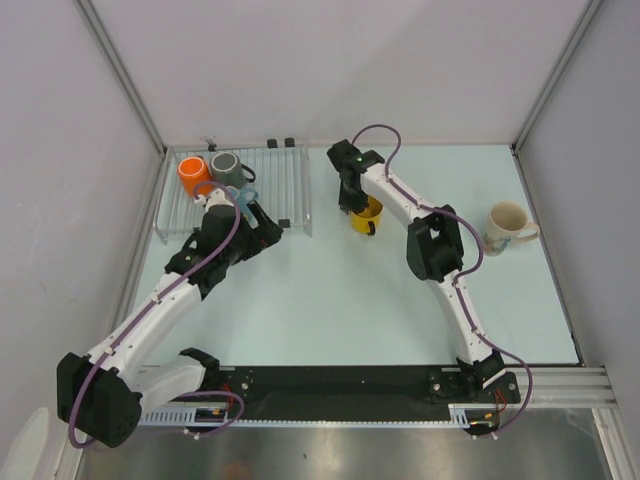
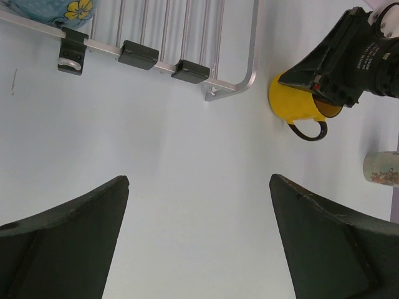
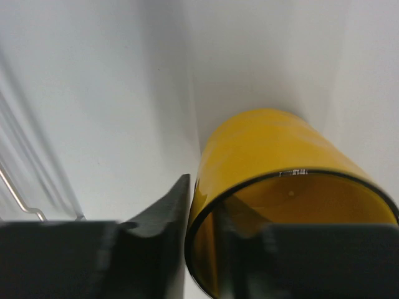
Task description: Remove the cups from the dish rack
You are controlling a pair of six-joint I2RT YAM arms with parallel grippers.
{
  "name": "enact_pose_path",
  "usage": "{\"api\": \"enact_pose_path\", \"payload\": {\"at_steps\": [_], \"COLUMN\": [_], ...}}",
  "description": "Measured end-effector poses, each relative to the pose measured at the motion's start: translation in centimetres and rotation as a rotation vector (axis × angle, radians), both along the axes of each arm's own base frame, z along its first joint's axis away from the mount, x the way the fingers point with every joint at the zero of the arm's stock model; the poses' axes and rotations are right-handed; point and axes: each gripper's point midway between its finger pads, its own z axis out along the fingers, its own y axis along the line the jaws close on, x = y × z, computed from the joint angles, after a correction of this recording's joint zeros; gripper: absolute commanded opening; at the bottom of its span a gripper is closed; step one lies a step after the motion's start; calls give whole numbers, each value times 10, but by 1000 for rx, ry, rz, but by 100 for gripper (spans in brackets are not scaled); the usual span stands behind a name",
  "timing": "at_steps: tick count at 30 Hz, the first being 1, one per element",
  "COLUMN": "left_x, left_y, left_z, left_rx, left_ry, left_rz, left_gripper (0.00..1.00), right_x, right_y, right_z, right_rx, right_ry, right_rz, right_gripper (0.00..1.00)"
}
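The yellow cup (image 1: pixel 367 216) (image 3: pixel 268 143) stands upright on the table just right of the dish rack (image 1: pixel 285 185) (image 2: pixel 187 37). My right gripper (image 1: pixel 355 205) (image 3: pixel 202 199) is opening at its rim, one finger outside the wall and one inside. The orange cup (image 1: pixel 190 172) and the dark grey cup (image 1: pixel 224 166) sit at the rack's far left. A light blue cup (image 1: pixel 247 196) (image 2: pixel 53 9) lies beside them, partly hidden by my left arm. My left gripper (image 1: pixel 258 224) (image 2: pixel 199 179) hangs open over bare table by the rack's near edge. The cream cup (image 1: pixel 506 228) (image 2: pixel 381 168) stands at the right.
Grey walls enclose the table on the left, back and right. The right half of the rack holds only bare bars, with black clips (image 2: pixel 138 54) along its near rail. A black rail (image 1: pixel 330 385) with both arm bases runs along the near edge.
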Motion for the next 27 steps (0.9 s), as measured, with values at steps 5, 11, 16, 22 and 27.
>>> {"api": "enact_pose_path", "payload": {"at_steps": [5,11,16,22,27], "left_x": [0,-2,-2,6,51], "left_y": [0,-2,1,22,45], "left_z": [0,0,-2,15,61], "left_rx": [1,11,52,186,337], "left_ry": [0,-2,-9,-25,-49], "left_rz": [-2,-11,-14,54,185], "left_gripper": [100,100,100,100,100], "right_x": [-3,-2,0,-6,-59], "right_y": [2,1,-6,-13,-41], "right_z": [-11,7,54,168,232], "right_rx": [-3,-4,-10,91,162], "right_ry": [8,-35,-143,-368,-513], "right_rz": [13,13,1,-10,1], "right_gripper": [45,47,49,51,52]}}
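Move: The right fingers, pinching its left wall near the rim, hold the yellow cup, whose middle lies about 4 cm right and 1 cm ahead, 2 cm lower; the patterned cup is some 39 cm right and 4 cm back. For the left hand the blue cup in the rack lies roughly 18 cm ahead, 9 left and 13 below, with the gray cup 9 cm beyond it and 3 left, and the orange cup 6 cm beyond and 11 left. The right fingers spread to about half open with a small dip, letting go of the yellow cup's wall, then rise some 23 cm clear of it, late on also drawing back and a little right while the wrist tips up about 30 degrees. The left hand, wide open, hardly stirs until late, then climbs about 6 cm while going forward and left to line up over the rack's blue cup, its left side rolling up and the hand turning slightly counter-clockwise. ##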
